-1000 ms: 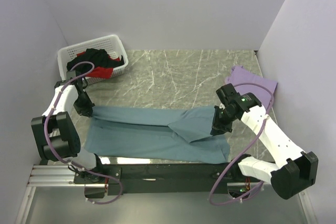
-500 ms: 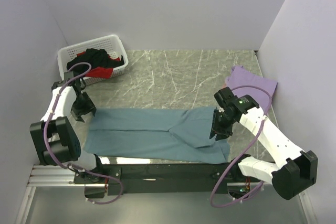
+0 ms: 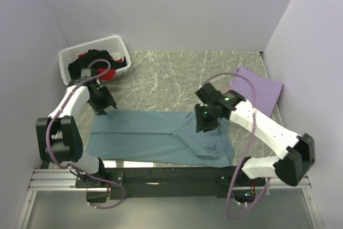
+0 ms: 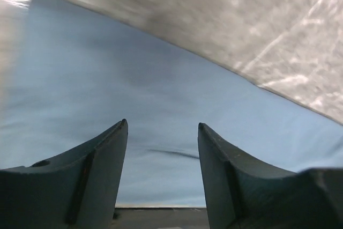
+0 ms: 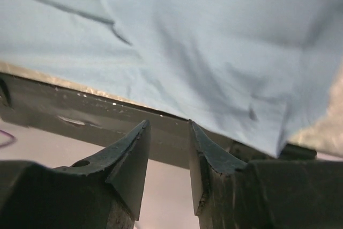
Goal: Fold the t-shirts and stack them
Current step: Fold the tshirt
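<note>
A dusty teal-blue t-shirt (image 3: 155,135) lies folded into a long band along the table's near edge; it also fills the left wrist view (image 4: 134,111) and the right wrist view (image 5: 214,41). My left gripper (image 3: 105,105) hovers at the band's far left corner, open, nothing between its fingers (image 4: 102,170). My right gripper (image 3: 206,124) is over the band's right part, open and empty, its fingers (image 5: 131,159) apart. A lavender-purple t-shirt (image 3: 257,87) lies folded at the right. Black (image 3: 94,60) and red (image 3: 104,72) t-shirts sit in the basket.
A white slotted basket (image 3: 115,44) stands at the back left corner. Grey marble tabletop (image 3: 171,79) stretches behind the teal shirt. The black table edge (image 5: 80,111) runs just under the shirt's near hem. Walls close in on three sides.
Both grippers let go of the teal shirt and opened. The left gripper moved right and back; the right arm swung left over the shirt. The shirt's right end now lies flat.
</note>
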Tool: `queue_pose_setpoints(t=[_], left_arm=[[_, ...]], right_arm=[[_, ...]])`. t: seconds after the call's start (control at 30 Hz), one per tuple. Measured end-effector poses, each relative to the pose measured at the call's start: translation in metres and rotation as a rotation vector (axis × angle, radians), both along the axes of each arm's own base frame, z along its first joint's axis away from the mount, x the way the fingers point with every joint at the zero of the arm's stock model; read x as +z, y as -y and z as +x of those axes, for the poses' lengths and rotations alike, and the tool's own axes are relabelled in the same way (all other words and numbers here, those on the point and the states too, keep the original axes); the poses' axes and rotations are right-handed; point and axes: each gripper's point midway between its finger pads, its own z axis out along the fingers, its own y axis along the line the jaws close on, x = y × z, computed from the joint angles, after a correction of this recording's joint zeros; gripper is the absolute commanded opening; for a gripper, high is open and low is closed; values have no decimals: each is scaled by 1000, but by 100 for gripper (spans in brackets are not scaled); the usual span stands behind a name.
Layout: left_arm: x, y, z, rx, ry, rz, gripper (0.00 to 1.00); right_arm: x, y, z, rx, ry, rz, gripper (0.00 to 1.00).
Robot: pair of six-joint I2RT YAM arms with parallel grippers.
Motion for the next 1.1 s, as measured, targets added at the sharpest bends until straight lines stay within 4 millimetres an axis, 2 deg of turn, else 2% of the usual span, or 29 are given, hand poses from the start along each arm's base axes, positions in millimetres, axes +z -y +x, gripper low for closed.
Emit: queue_pose_setpoints(t=[0.1,0.17,0.33,0.47,0.6,0.83,1.1], left_arm=[[-28,26,-3,-15,-47,-120,57],[-42,34,-11,-6,-94,-169,57],[-49,38,-10,-8,-108,-196,58],[-53,38,-6,-14,-102,-194,59],[-62,38,-4,-16,-115,-194,58],[-69,38,-4,-17,-111,-193,57],[-71,38,-5,-17,-108,-193,58]], right_arm=[[-16,-28,-2,123,-19,5,40],[-27,-47,-6,209,-34,22,40],[-53,-78,-28,395,-100,56,40],[-75,-88,-46,487,-167,50,40],[-95,-83,-51,497,-222,0,40],[-120,-56,-47,410,-240,-158,40],[-128,-23,-21,255,-185,-289,39]])
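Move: The loose diagonal flap on the teal shirt lies about 14 cm below my right hand, some 2 cm back and 1 cm right. From that hand, the notch where the flap starts is 11 cm left and 4 ahead, and the shirt's right end 13 cm right and 4 back. My left hand's spot on the shirt's far strip is 4 cm right and 8 below. The lengthwise crease runs 8 cm nearer than that spot, and the basket sits roughly 28 cm ahead and 7 left of my left hand. I sink my right hand about 13 cm onto the flap in a curve, first left and back while turning some 30 degrees counter-clockwise, then right and slightly forward as it turns halfway back and its left side tips down. My left hand drops 7 cm, shifting right early, until its tips rest on the far strip. Both grippers stay part-open. ##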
